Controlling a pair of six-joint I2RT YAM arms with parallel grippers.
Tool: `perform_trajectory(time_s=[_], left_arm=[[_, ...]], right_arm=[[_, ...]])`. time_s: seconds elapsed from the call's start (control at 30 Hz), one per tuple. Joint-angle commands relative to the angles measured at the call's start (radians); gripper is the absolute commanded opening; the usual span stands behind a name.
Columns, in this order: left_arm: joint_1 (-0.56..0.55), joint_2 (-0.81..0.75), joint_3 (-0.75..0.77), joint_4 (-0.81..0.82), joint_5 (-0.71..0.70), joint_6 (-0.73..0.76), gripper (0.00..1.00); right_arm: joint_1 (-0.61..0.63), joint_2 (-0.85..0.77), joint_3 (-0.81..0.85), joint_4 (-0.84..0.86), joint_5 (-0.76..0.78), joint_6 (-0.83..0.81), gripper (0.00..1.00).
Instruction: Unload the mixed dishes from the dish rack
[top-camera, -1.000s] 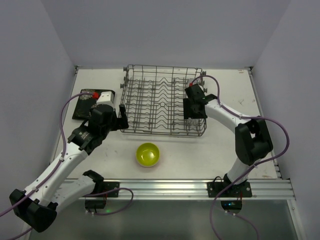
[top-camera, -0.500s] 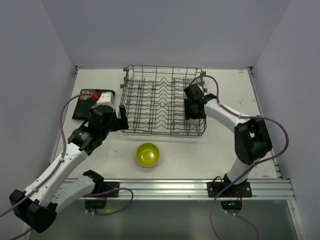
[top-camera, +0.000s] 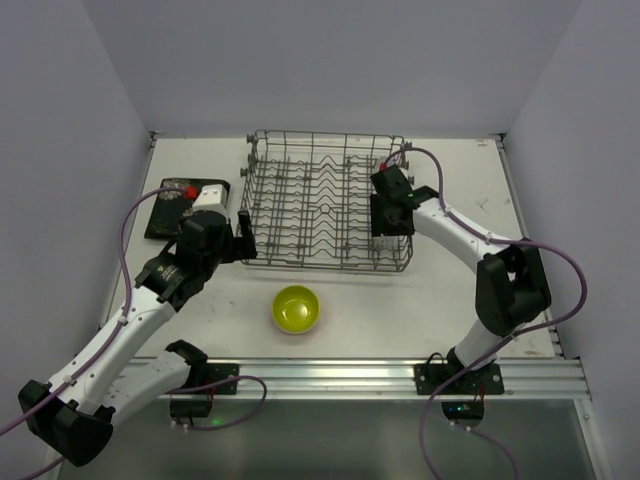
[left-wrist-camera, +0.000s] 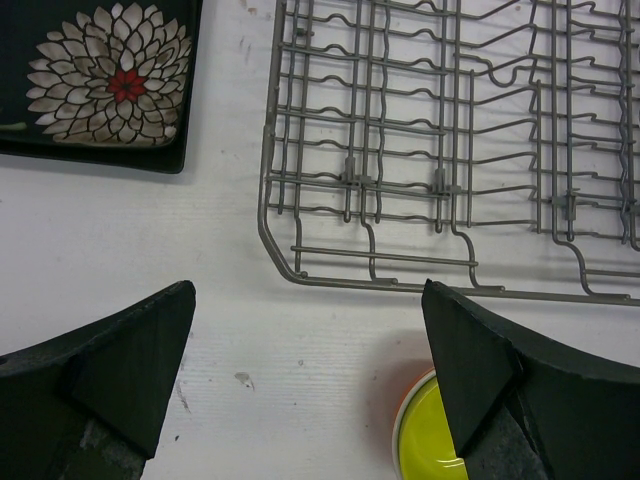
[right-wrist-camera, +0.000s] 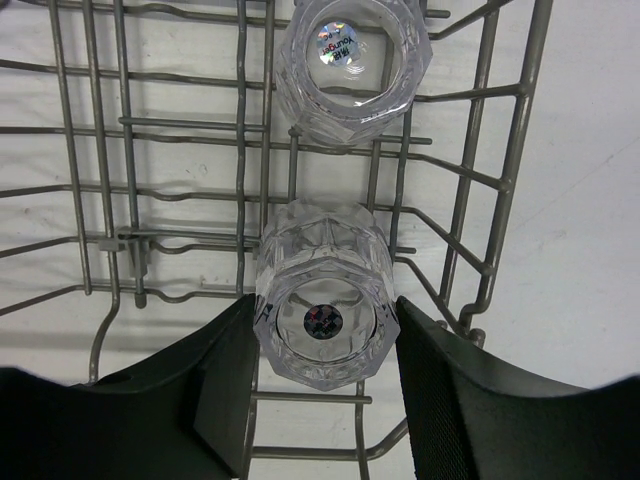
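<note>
The grey wire dish rack stands mid-table. My right gripper reaches down into its right end and is shut on a clear faceted glass, one black finger pressed on each side. A second clear glass stands just beyond it in the rack. My left gripper hovers open over bare table by the rack's near left corner, holding nothing. The yellow-green bowl sits in front of the rack; an orange and white rim shows around it. The black flowered plate lies left of the rack.
The rack's upright tines and side wires stand close around the held glass. White walls close in the table on the left, back and right. A metal rail runs along the near edge by the arm bases.
My right gripper's jaws have closed in onto the glass, and that wrist has shifted slightly. The left arm, bowl and plate have not moved.
</note>
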Motion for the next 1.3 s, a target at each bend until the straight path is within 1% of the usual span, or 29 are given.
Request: perform_trajectory(time_s=[0.0, 0.2, 0.4, 0.5, 0.6, 0.63, 0.67, 0.7, 0.73, 0.77, 0.8, 0.83, 0.87, 0.9, 0.93, 0.97, 1.07, 1.13, 1.2, 1.27], left_arm=[[-0.001, -0.014, -0.001, 0.019, 0.003, 0.025, 1.00], [0.001, -0.015, -0.001, 0.021, 0.004, 0.025, 1.00], [-0.001, -0.017, 0.008, 0.031, 0.037, 0.018, 1.00], [-0.001, -0.023, 0.015, 0.068, 0.106, 0.010, 1.00], [-0.001, -0.035, 0.017, 0.140, 0.216, -0.004, 1.00], [-0.001, -0.040, 0.017, 0.163, 0.297, -0.007, 1.00], [-0.001, -0.047, 0.008, 0.233, 0.340, -0.019, 1.00], [-0.001, -0.053, -0.003, 0.287, 0.477, -0.025, 1.00], [-0.001, -0.059, -0.017, 0.341, 0.550, -0.039, 1.00], [-0.002, -0.073, -0.055, 0.480, 0.617, -0.082, 1.00], [-0.002, -0.079, -0.078, 0.566, 0.747, -0.113, 1.00], [-0.005, -0.081, -0.104, 0.670, 0.803, -0.146, 1.00], [-0.017, -0.076, -0.145, 0.843, 0.846, -0.213, 1.00], [-0.027, -0.067, -0.156, 0.922, 0.883, -0.241, 1.00], [-0.040, -0.055, -0.164, 0.987, 0.931, -0.261, 1.00], [-0.069, -0.020, -0.162, 1.078, 0.946, -0.277, 1.00], [-0.125, 0.061, -0.144, 1.194, 0.972, -0.288, 1.00], [-0.157, 0.110, -0.138, 1.234, 0.971, -0.300, 1.00], [-0.181, 0.132, -0.139, 1.309, 0.963, -0.305, 1.00], [-0.212, 0.169, -0.143, 1.381, 0.956, -0.301, 1.00]], right_arm=[[0.005, -0.080, 0.044, -0.003, 0.015, -0.002, 0.26], [0.006, -0.112, 0.053, -0.018, -0.021, -0.009, 0.25], [0.008, -0.217, 0.058, -0.031, -0.059, -0.020, 0.23], [0.008, -0.298, 0.050, -0.014, -0.105, -0.025, 0.23], [0.008, -0.385, 0.038, 0.015, -0.160, -0.028, 0.23], [0.008, -0.407, 0.035, 0.024, -0.178, -0.028, 0.23], [0.008, -0.456, 0.026, 0.038, -0.200, -0.032, 0.22], [0.008, -0.483, 0.000, 0.090, -0.233, -0.035, 0.22], [0.008, -0.513, -0.019, 0.121, -0.260, -0.037, 0.22], [0.008, -0.545, -0.046, 0.162, -0.275, -0.037, 0.21], [0.008, -0.613, -0.107, 0.251, -0.324, -0.034, 0.21], [0.008, -0.643, -0.132, 0.288, -0.390, -0.025, 0.21], [0.008, -0.669, -0.155, 0.323, -0.422, -0.002, 0.21], [0.008, -0.710, -0.190, 0.377, -0.451, 0.012, 0.21], [0.008, -0.720, -0.198, 0.389, -0.476, 0.024, 0.21], [0.006, -0.728, -0.198, 0.391, -0.517, 0.038, 0.21], [0.005, -0.793, -0.247, 0.475, -0.603, 0.070, 0.20], [0.006, -0.868, -0.296, 0.553, -0.628, 0.086, 0.20], [0.006, -0.905, -0.336, 0.622, -0.680, 0.097, 0.19], [0.006, -0.941, -0.370, 0.665, -0.688, 0.092, 0.18]])
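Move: The right gripper already pinches the nearest glass; its middle is about 2 cm ahead and 3 cm below. The next glass stands roughly 9 cm ahead, 1 cm right and 4 cm below. The open left gripper, the glass's destination, is some 38 cm left, 9 cm back and 10 cm higher. From the left gripper, the held glass is about 38 cm right, 11 cm ahead and 13 cm below; the green bowl is 13 cm right, 8 cm back and 17 cm below. Lift the right gripper about 25 cm with the glass still pinched, slowly at first, then draw it back and slightly left while swinging the fingers up and leftward so the glass's mouth faces the left gripper. Partway through, bring the wide-open left gripper some 21 cm right, up and a little back towards the glass, turning clockwise to face it, without closing. ##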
